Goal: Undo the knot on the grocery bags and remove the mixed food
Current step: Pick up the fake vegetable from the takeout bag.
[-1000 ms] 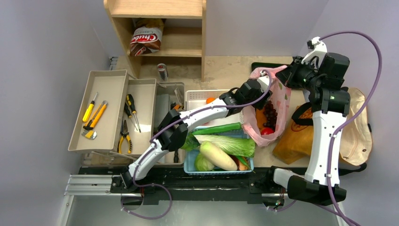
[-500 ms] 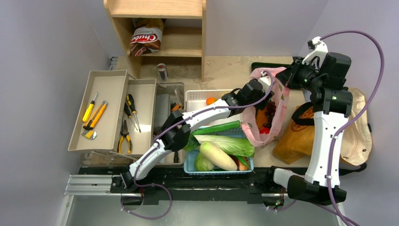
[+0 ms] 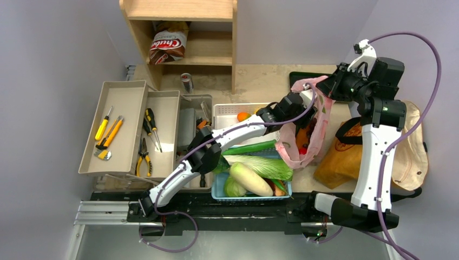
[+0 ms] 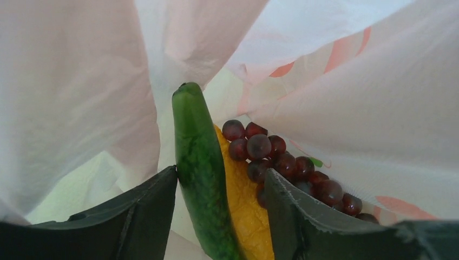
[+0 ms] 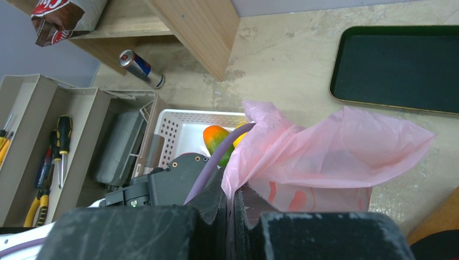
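Observation:
My right gripper (image 5: 233,201) is shut on the rim of the pink bag (image 5: 335,146), holding that edge up (image 3: 325,89). My left gripper (image 4: 221,173) is inside the bag, open. Its fingers flank an upright cucumber (image 4: 197,179) and a yellow-orange item (image 4: 243,211); the left fingertip touches the cucumber. Dark grapes (image 4: 281,160) lie just past the right finger. No knot shows. The brown paper bag (image 3: 338,157) lies to the right of the pink bag (image 3: 319,116). A blue basket (image 3: 251,197) holds a cucumber (image 3: 249,147), napa cabbage (image 3: 265,165) and daikon (image 3: 249,179).
A white perforated basket (image 3: 227,111) with an orange-green fruit (image 5: 216,138) stands left of the pink bag. Tool trays (image 3: 130,127), a wooden shelf (image 3: 184,32) with a Chubs bag (image 3: 168,46), a can (image 3: 187,82), a black tray (image 5: 398,67) and a beige tote (image 3: 414,146) surround the area.
The left gripper pushed a little deeper into the pink bag. The bag's right side folded inward, hiding more of the grapes and part of a red fruit from above.

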You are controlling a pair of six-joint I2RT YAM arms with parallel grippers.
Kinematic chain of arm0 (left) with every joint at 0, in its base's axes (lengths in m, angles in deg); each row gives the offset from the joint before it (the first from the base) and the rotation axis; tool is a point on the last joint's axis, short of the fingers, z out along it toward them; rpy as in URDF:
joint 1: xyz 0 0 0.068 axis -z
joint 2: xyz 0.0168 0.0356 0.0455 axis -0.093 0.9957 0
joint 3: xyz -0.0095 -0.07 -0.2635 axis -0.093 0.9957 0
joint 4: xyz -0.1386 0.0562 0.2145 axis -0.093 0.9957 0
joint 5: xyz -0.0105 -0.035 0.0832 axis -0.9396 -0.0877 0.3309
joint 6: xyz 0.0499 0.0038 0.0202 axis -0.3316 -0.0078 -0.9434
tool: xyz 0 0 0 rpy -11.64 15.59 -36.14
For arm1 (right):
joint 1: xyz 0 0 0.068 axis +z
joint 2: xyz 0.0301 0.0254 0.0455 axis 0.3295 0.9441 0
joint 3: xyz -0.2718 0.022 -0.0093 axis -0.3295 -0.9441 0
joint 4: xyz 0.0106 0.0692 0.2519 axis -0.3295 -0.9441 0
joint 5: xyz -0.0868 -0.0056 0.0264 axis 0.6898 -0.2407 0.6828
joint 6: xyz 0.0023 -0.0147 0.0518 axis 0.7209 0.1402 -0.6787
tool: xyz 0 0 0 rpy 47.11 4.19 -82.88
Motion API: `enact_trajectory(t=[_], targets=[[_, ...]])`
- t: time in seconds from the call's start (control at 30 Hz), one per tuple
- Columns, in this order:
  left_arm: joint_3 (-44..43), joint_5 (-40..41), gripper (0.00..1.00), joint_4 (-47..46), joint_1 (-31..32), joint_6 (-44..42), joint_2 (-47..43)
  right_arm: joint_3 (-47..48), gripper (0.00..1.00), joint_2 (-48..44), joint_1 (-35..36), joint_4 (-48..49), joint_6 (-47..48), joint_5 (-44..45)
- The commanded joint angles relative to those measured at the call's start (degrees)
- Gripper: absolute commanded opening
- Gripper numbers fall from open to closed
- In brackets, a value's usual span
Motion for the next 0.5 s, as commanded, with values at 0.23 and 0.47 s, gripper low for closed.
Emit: enact_trajectory(t=[0.23, 0.47], targets=[[-1.79, 0.31, 0.35, 5.48, -0.95, 4.53, 4.24, 6.05, 0.0, 0.25, 0.1, 2.61, -1.91, -5.42], [6.48, -2.2, 0.0, -1.95, -0.97, 3.66, -3.04, 4.61, 0.0, 0.27, 0.1, 2.76, -0.57, -1.69]])
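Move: Inside the pink bag, the green fake vegetable stands nearly upright between the left hand's open fingers, its middle about 1 cm ahead, 1 cm to the right and 2 cm lower. The orange-yellow vegetable lies roughly 4 cm back from this hand, neither left nor right of it. The grapes are about 4 cm back and 5 cm right; both are some 7 cm below. From the right hand, the green vegetable is about 6 cm back, 1 cm right and 25 cm down. The left hand's two fingertips close around the green fake vegetable and pinch it from both sides, going from a bit over half open to nearly shut, the gripper's effort rising at the end. Meanwhile this hand sinks only about 1 cm into the bag, its wrist barely turning. The right hand keeps its shut grip on the bag's rim, almost still. ##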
